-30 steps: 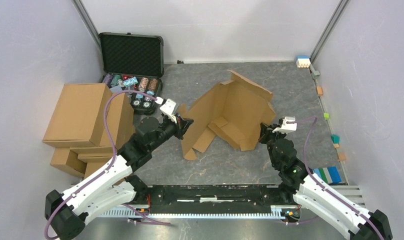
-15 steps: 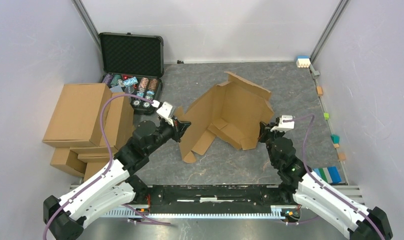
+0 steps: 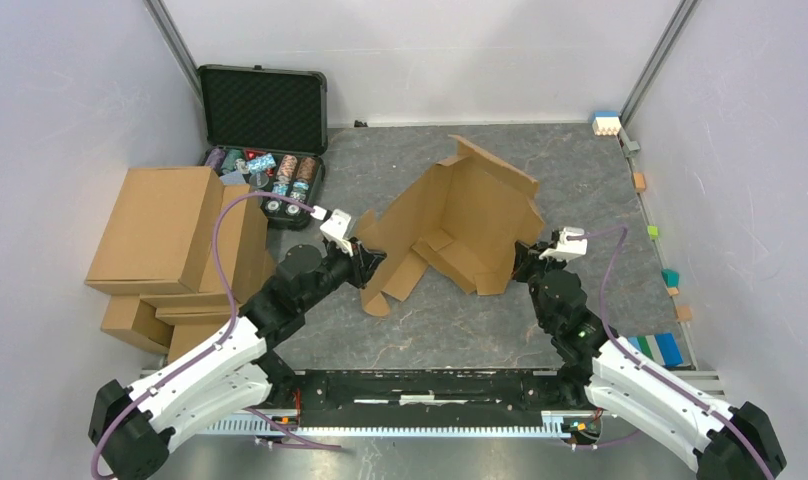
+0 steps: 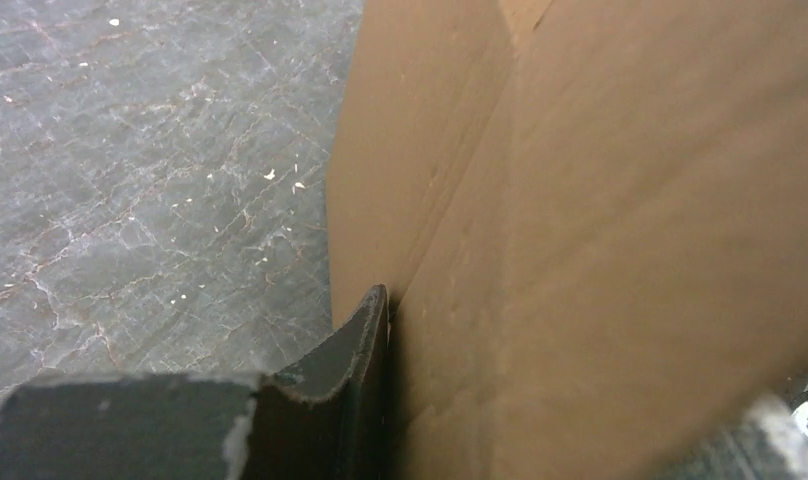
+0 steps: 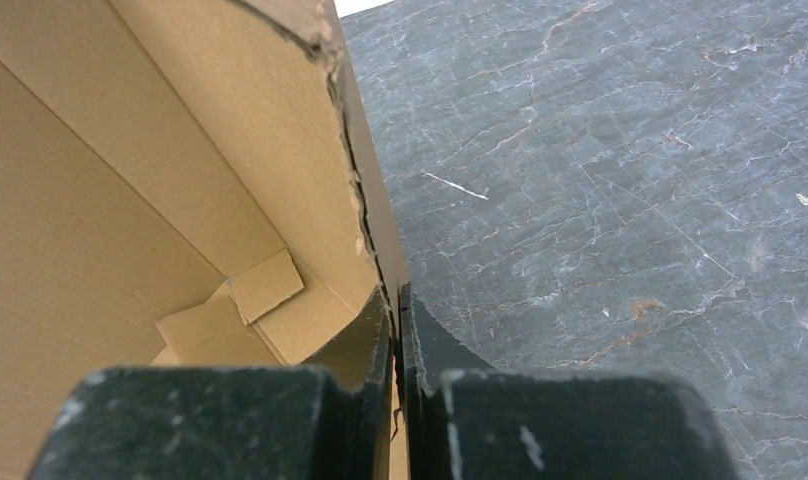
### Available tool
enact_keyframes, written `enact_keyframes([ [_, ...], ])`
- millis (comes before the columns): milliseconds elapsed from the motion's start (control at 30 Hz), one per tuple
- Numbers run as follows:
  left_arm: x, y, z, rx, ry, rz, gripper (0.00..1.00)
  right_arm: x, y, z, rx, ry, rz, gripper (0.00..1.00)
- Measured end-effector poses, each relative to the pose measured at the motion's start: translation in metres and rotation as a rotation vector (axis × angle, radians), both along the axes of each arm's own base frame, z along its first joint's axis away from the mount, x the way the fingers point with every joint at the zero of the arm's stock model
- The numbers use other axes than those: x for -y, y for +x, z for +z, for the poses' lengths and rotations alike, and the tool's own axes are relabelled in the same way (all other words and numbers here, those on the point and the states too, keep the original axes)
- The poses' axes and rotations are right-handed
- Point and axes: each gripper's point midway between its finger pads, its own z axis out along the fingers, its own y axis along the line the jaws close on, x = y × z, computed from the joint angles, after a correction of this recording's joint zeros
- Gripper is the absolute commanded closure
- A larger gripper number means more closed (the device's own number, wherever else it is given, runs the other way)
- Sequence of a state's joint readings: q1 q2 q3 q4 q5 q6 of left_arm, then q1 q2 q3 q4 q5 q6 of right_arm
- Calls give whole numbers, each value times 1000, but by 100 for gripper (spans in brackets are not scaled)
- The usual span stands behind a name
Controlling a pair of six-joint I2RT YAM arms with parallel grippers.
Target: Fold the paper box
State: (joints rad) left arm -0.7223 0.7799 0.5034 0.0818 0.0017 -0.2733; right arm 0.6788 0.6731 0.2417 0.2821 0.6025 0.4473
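The paper box [image 3: 458,215] is a brown die-cut cardboard sheet, half raised, with its walls tilted and loose flaps lying inside it. My left gripper [image 3: 370,262] is at its near left flap. In the left wrist view one black finger [image 4: 365,340] lies flat against the cardboard [image 4: 600,250], and the cardboard hides most of the other finger. My right gripper [image 3: 525,262] holds the near right wall. In the right wrist view its jaws [image 5: 397,300] are pinched on the torn cardboard edge [image 5: 355,190], one finger inside and one outside.
A stack of ready-made brown cartons [image 3: 170,240] stands at the left. Behind it is an open black foam-lined case [image 3: 263,105] with poker chips [image 3: 270,180]. Small coloured blocks [image 3: 670,275] line the right edge, with blue pieces [image 3: 658,348] near the right arm.
The box and the right gripper have shifted slightly left. The left arm's wrist has moved a little nearer, still at the left flap. The right grip on the wall is unchanged.
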Motion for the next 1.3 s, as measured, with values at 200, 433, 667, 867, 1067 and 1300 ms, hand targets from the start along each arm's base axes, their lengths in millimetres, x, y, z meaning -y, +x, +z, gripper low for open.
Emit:
enact_keyframes([
  [200,2,2,-11,-31,22,1,73,-4,-6,-17,-30,-36,49,51],
  [433,6,7,-27,-63,53,3,91,-7,-20,-74,-182,-216,151,36],
  [667,-1,14,-32,-42,94,44,98,4,-13,-78,-175,-293,98,17],
  [867,-6,16,-31,-12,126,52,98,14,-10,-49,-57,-236,54,12],
  [1067,-8,17,-31,8,154,43,98,29,-3,-20,-6,-234,-5,12],
  [1300,-10,15,-29,26,171,35,98,86,37,13,-37,-169,-158,12],
])
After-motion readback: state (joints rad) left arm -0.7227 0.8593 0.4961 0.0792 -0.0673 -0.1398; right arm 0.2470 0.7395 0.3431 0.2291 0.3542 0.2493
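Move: The right panel's near edge is pinched right at the right hand; the box's middle lies about 9 cm ahead of that hand, 11 cm to its left and 9 cm below. A green block stands some 28 cm to its right and 10 cm ahead. The left panel's edge is at the left hand's part-open fingers, the box's middle about 12 cm ahead, 16 cm right and 13 cm lower; the near flap lies roughly 5 cm right, level with this hand and 15 cm down. The box's right panel is let go as the right fingers open wide and the hand sinks about 8 cm; it then climbs back, swinging right and forward, clear of the cardboard. Meanwhile the left panel is gripped anew, lower down: the left hand slips down 3 cm with fingers astride the panel, shuts on it and holds, rolling about 10 degrees. ##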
